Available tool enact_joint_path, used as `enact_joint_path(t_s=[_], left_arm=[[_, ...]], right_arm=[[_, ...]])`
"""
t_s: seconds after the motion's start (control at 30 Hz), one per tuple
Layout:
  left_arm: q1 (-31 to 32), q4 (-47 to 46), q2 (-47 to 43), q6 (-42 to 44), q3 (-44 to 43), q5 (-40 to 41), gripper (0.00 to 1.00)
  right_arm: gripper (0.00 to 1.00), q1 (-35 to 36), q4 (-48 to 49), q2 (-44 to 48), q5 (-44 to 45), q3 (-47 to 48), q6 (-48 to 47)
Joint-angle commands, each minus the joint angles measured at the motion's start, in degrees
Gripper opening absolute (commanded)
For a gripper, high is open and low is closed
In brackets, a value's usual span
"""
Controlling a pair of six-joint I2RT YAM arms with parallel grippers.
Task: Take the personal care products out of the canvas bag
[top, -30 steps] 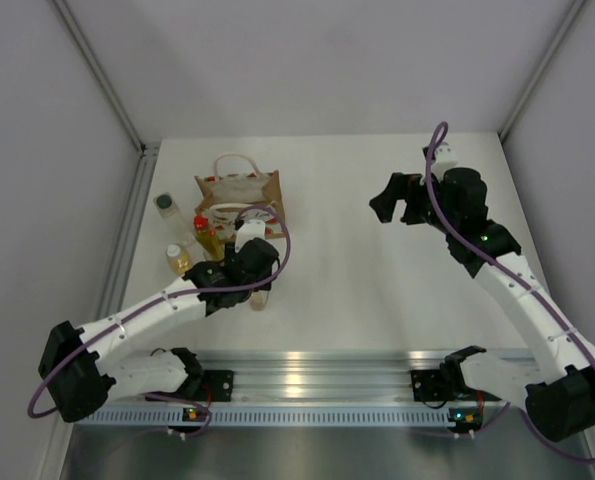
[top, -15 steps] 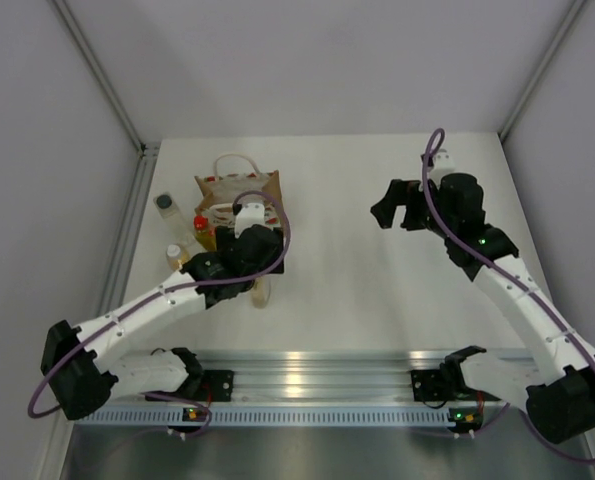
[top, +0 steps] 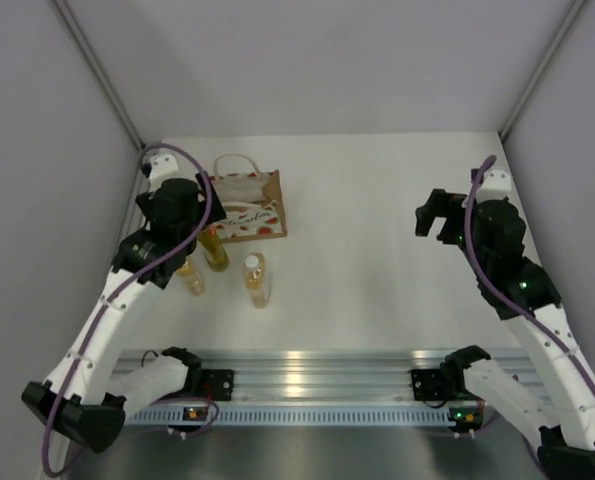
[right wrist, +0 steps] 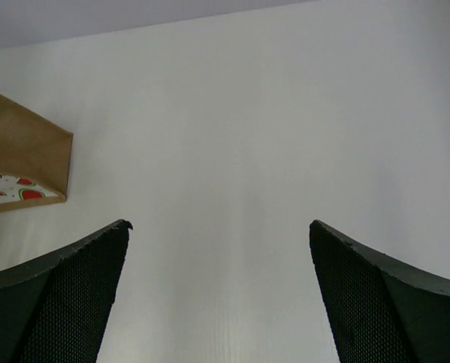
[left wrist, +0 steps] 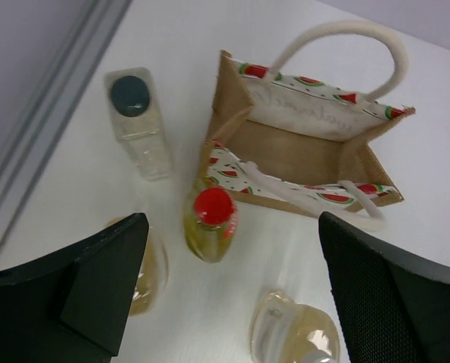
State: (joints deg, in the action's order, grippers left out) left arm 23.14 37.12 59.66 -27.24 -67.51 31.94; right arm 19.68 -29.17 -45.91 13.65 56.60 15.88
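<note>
The canvas bag (left wrist: 308,147) stands open at the back left of the table, its brown inside bare; it also shows in the top view (top: 247,205). Beside it on the table are the personal care products: a dark-capped clear bottle (left wrist: 138,121), a yellow-green bottle with a red cap (left wrist: 212,225), an amber bottle (left wrist: 150,272) partly behind my left finger, and a white-capped amber bottle (left wrist: 294,333). My left gripper (left wrist: 232,242) hangs open above the bottles, holding nothing. My right gripper (right wrist: 218,224) is open over bare table, far right of the bag.
The left wall and its metal rail (top: 127,230) run close beside the bottles and my left arm. A corner of the bag (right wrist: 20,151) shows at the left edge of the right wrist view. The arms' mounting rail (top: 307,385) lines the near edge.
My left gripper opened and let go of the white-capped amber bottle, then rose and swung back to the left. My right arm drew back towards the right.
</note>
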Motion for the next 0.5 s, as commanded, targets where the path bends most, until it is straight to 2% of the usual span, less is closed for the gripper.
enact_joint_path(t_s=[0.0,0.1,0.3,0.47], left_arm=[[-3.3,6.5,-7.3,4.0,-2.1,4.1,0.98],[-4.1,10.9,-12.8,5.3,-1.6,6.5,0.98],[-4.0,19.8,-24.2,5.5,-1.7,5.7,0.99],[-3.9,25.4,-32.6,8.1,-2.5,1.9,0.99]], right_arm=[[1.00,-0.6,-5.5,7.3,5.2,-0.3,-3.0],[0.99,-0.3,-9.3,11.6,7.6,1.7,-3.8],[0.99,1.6,-17.4,18.0,11.4,6.9,-5.9],[0.99,1.6,-23.3,20.7,14.6,9.7,-8.4]])
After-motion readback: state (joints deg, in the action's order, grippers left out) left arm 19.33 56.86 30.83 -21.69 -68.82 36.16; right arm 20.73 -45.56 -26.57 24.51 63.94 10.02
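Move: Standing on the table about 7 cm back, 11 cm to the right and some 18 cm below the empty left hand is the last bottle. The red-capped bottle stands roughly 3 cm ahead and 1 cm left of that hand, the amber bottle 4 cm back and 4 cm left, and the canvas bag 14 cm ahead and 7 cm right, all about 20 cm below. From the right hand, the last bottle lies about 4 cm back, 37 cm left and 18 cm down. Withdrawing clear of the bottles and the canvas bag, the left hand travels back about 14 cm while swinging out to its left and rising more slowly, fingers still wide open and tipping up slightly. The right hand also retreats, some 10 cm back with a shift to the right and a climb, tipping up about 10 degrees, still open and empty. ##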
